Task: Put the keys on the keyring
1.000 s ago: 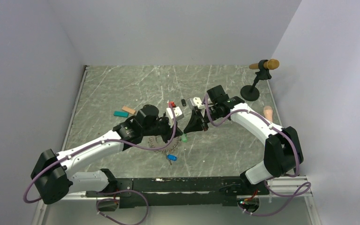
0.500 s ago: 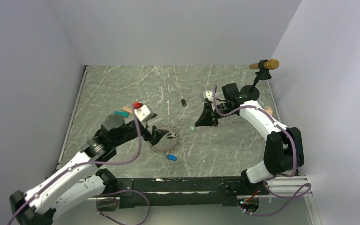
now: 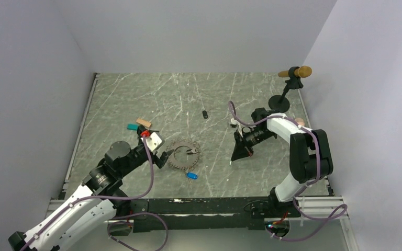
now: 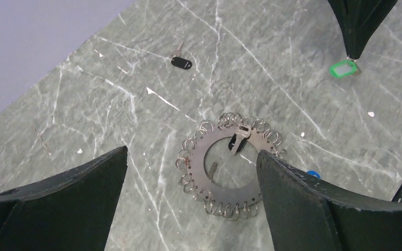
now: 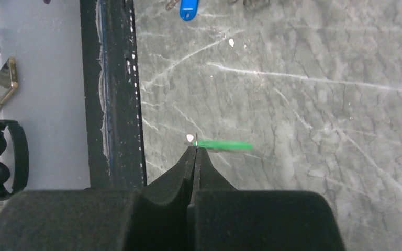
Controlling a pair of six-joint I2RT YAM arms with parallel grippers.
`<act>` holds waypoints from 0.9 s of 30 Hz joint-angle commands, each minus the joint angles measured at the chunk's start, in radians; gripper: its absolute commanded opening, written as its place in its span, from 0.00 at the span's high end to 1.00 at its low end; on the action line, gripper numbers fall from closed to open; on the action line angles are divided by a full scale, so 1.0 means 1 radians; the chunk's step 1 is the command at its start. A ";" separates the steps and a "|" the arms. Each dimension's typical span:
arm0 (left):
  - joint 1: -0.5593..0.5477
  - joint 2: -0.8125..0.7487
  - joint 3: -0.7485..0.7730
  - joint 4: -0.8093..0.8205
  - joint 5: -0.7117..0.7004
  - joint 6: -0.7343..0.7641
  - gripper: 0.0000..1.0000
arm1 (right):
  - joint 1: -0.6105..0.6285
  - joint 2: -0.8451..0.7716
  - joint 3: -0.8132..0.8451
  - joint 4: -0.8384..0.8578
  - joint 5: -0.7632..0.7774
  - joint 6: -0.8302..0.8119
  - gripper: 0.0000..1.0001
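The keyring, a flat dark ring fringed with small loops, lies on the marble table. My left gripper hovers open just left of it and holds nothing. The green key hangs sideways from my right gripper, which is shut on it low over the table, right of the ring. The blue key lies loose just in front of the ring.
A black key fob lies behind the ring. Teal and tan blocks sit at the left. A black stand with a wooden piece is at the back right. The black front rail runs near my right gripper.
The left gripper opened and drew back to the left, leaving the keyring flat on the table. The right gripper carried the green key away from the ring, rightward and then toward the front.
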 commanded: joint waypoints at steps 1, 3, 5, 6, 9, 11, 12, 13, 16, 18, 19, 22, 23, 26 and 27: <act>0.005 -0.029 0.009 0.023 -0.026 0.047 0.02 | -0.006 0.025 0.010 0.024 0.068 0.096 1.00; 0.005 -0.034 0.010 0.021 -0.020 0.052 0.02 | -0.004 0.061 0.029 0.054 0.079 0.137 1.00; 0.006 -0.040 0.010 0.017 -0.017 0.056 0.02 | -0.003 0.102 0.045 0.099 0.092 0.189 1.00; 0.006 -0.043 0.009 0.017 -0.017 0.058 0.02 | 0.000 0.121 0.055 0.124 0.100 0.213 1.00; 0.005 -0.054 0.007 0.018 -0.018 0.062 0.02 | 0.023 0.178 0.097 0.185 0.117 0.287 1.00; 0.006 -0.057 0.008 0.018 -0.020 0.063 0.02 | 0.044 0.200 0.121 0.237 0.122 0.346 1.00; 0.006 -0.059 0.006 0.018 -0.021 0.064 0.02 | 0.056 0.208 0.130 0.261 0.128 0.374 1.00; 0.006 -0.058 0.006 0.017 -0.021 0.064 0.02 | 0.067 0.215 0.139 0.284 0.140 0.399 1.00; 0.006 -0.061 0.005 0.019 -0.025 0.065 0.02 | 0.081 0.241 0.154 0.340 0.162 0.471 1.00; 0.008 -0.061 0.004 0.019 -0.021 0.065 0.02 | 0.081 0.263 0.158 0.369 0.175 0.508 1.00; 0.008 -0.061 0.004 0.020 -0.020 0.065 0.02 | 0.083 0.275 0.159 0.380 0.178 0.522 1.00; 0.008 -0.058 0.006 0.019 -0.019 0.063 0.02 | 0.087 0.300 0.164 0.416 0.191 0.565 1.00; 0.009 -0.058 0.004 0.019 -0.018 0.065 0.02 | 0.087 0.305 0.166 0.424 0.190 0.575 1.00; 0.010 -0.059 0.004 0.020 -0.020 0.066 0.02 | 0.089 0.312 0.170 0.445 0.191 0.601 1.00; 0.010 -0.059 0.004 0.020 -0.018 0.065 0.02 | 0.088 0.312 0.170 0.448 0.190 0.605 1.00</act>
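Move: The right hand already holds the green-tagged keys by their small ring. From it the keyring lies about 20 cm to the left, 5 cm ahead and 8 cm lower, with the bare table where the keys come down some 6 cm ahead, 4 cm left and 8 cm lower. The blue tag is 17 cm left and 5 cm back, the black tag 25 cm ahead and 11 cm left. From the left hand the keyring is 4 cm ahead, 8 cm right and 22 cm below. The right hand, shut on the small ring of the green-tagged keys throughout, first sinks almost straight down, then goes forward as it keeps sinking, about 7 cm each way, and drifts some 2.5 cm left, bringing the keys to bare table short of the keyring. On the way the wrist turns about 20 degrees, clockwise and with the left-pointing fingers dipping more steeply, until the tips are close above the table. ##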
